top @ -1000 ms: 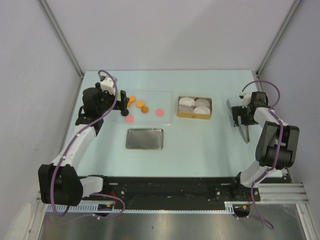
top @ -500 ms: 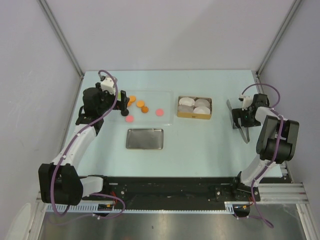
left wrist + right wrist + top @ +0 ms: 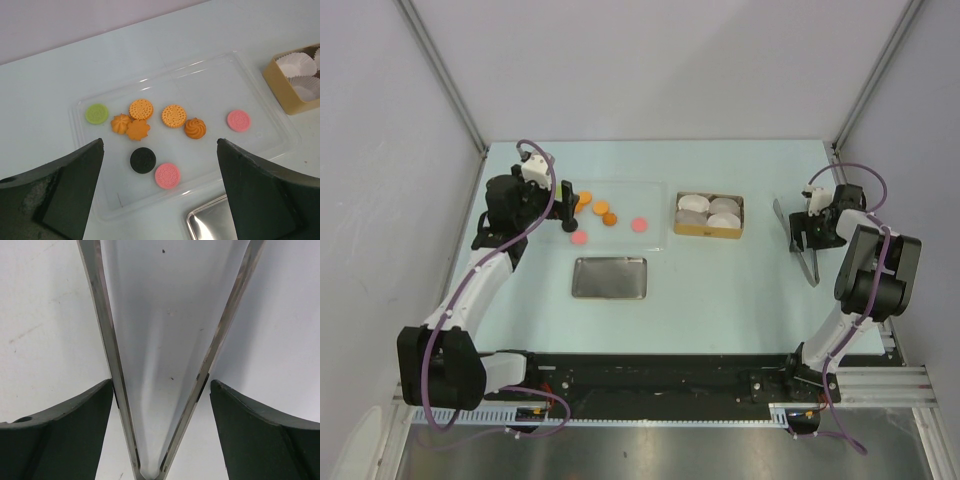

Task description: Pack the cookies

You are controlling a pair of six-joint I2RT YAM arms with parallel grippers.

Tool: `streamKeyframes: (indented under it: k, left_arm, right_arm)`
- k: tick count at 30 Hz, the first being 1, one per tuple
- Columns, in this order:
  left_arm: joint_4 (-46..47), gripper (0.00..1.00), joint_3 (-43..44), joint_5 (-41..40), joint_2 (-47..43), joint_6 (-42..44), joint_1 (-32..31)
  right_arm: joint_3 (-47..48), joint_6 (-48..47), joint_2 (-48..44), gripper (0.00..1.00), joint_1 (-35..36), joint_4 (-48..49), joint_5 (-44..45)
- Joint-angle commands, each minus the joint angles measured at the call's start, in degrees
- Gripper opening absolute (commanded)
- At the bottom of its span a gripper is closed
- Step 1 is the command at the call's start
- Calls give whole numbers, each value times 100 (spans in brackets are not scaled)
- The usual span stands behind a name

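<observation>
The cookies lie in a clear plastic tray (image 3: 280,100): a green one (image 3: 96,113), several orange ones (image 3: 141,109), a black one (image 3: 143,160) and two pink ones (image 3: 167,175). From above I see orange and pink cookies (image 3: 609,214) in that tray (image 3: 655,215). My left gripper (image 3: 160,145) hangs open over the tray's near left side (image 3: 567,205), holding nothing. My right gripper (image 3: 161,385) stands astride steel tongs (image 3: 105,315) lying on the table at the right (image 3: 806,255). Its left finger touches one tong arm; a small gap remains at the other.
A tan box with white paper cups (image 3: 709,214) sits right of the clear tray, its corner at the left wrist view's right edge (image 3: 300,75). A small metal tray (image 3: 609,277) lies nearer me, below the clear tray. Grey walls close in both sides.
My right gripper's jaws have narrowed around the tongs, and its wrist has shifted slightly. The left arm and the cookies have not moved.
</observation>
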Motion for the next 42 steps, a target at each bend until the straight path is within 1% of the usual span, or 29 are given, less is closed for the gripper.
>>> streamKeyframes:
  k: [1,4,7,13,16,17,20,28,35,42]
  left_arm:
    - [238,100,-40,144,-10,99,19]
    - [238,100,-49,144,-1,90,19]
    - [255,100,-67,144,7,108,19]
    - [273,100,-102,153,-1,90,19]
    - [291,100,-137,144,-19,108,19]
    - [282,100,-146,135,-10,125,19]
    - [299,100,-155,135,-19,134,19]
    - [335,100,-164,170,16,108,19]
    - [343,100,-207,206,-1,82,27]
    - [326,100,-251,214,-116,117,19]
  right_arm:
    - [19,-35,126,82,-8,-246,-216]
    - [11,-61,109,80,-8,-325,-180]
    - [10,-88,74,76,0,-457,-189]
    - [10,-88,-23,62,53,-580,-215]
    - [10,-62,-155,54,106,-659,-198]
    - [10,-9,-216,50,123,-668,-189]
    - [10,79,-488,45,193,-642,-84]
    - [115,255,-1533,43,589,-703,531]
    - [405,299,-2000,44,721,-1019,646]
    - [669,404,-2422,45,1063,-1327,716]
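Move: The right hand is already down around the open V-shaped metal tongs. Their middle is about 2 cm ahead of its finger pads and 1 cm lower, with the hinge towards the base. The cookie box stands roughly 23 cm to the left of this hand and 5 cm farther out. The clear cookie tray lies some 46 cm left and 5 cm out. From the left hand, the tongs are about 62 cm to the right, 1 cm back and 22 cm below. Nearly in place at first, the right hand closes its fingers to about half their opening, squeezing the two tong arms together from outside while drifting slightly back and left. It then lifts about 12 cm, ending some 4 cm farther left towards the cookie box, fingertips tilting about 10 degrees outward, and keeps its pinch. ##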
